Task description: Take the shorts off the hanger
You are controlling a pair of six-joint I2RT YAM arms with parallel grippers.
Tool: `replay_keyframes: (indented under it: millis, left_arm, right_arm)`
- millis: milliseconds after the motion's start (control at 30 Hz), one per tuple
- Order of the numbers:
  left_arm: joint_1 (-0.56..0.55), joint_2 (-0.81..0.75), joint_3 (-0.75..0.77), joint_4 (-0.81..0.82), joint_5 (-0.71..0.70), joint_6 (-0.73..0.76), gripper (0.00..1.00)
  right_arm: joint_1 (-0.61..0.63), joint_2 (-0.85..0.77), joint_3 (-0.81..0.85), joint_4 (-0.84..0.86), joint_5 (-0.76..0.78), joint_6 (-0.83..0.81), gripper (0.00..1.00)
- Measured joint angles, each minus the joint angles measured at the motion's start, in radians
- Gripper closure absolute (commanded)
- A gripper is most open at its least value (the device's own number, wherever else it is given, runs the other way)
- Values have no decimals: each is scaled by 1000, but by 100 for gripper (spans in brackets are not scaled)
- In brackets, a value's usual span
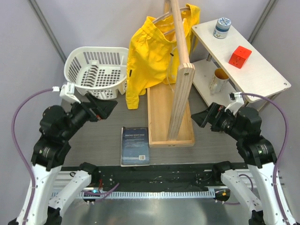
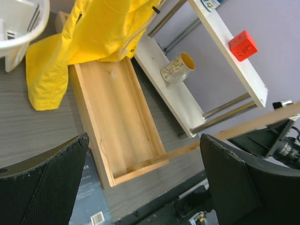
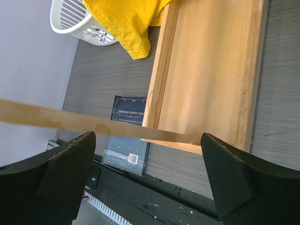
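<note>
The yellow shorts [image 1: 151,55] hang on a thin light-wood hanger [image 1: 161,18] hooked on the upright wooden rack [image 1: 180,70]; one leg droops onto the table beside the rack's tray base. The shorts also show in the left wrist view [image 2: 79,42] and the right wrist view [image 3: 129,21]. My left gripper [image 1: 104,108] is open and empty, high over the table left of the rack, in front of the basket. My right gripper [image 1: 202,117] is open and empty, just right of the tray base.
A white basket [image 1: 96,70] stands at the back left. A dark blue book [image 1: 135,145] lies near the front edge. A white shelf [image 1: 253,70] at the right holds a red cube [image 1: 239,56], a tin [image 1: 222,27] and a mug [image 1: 218,80].
</note>
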Motion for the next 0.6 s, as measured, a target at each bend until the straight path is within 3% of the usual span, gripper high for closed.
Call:
replay_keyframes:
  millis: [367,600]
  left_arm:
    - [0,344,177,145,-72,127,1]
    - [0,483,286,158,-124,167,3]
  right_arm:
    - [0,243,40,62,-34,-21,0]
    - [0,274,148,-15,-11,-38,0]
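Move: The shorts hang some 28 cm ahead of my left hand, about 18 cm to its right and 8 cm below it. The white basket's middle is roughly 30 cm ahead, 8 cm left and 24 cm down; the book lies about level ahead, 9 cm right and 28 cm below. From my right hand the shorts are about 29 cm ahead, 18 cm left and nearly at hand height, with the mug 25 cm ahead, 9 cm right and 8 cm below. I send my left hand quickly forward, about 13 cm and rising some 3 cm, towards the left side of the hanging shorts, rolling its left side up about 10 degrees with the fingers still wide open. My right hand eases about 4 cm forward beside the stand, also towards the shorts, dipping a couple of centimetres and coming back up, its nose tipping down slightly, fingers open. Neither touches anything. ##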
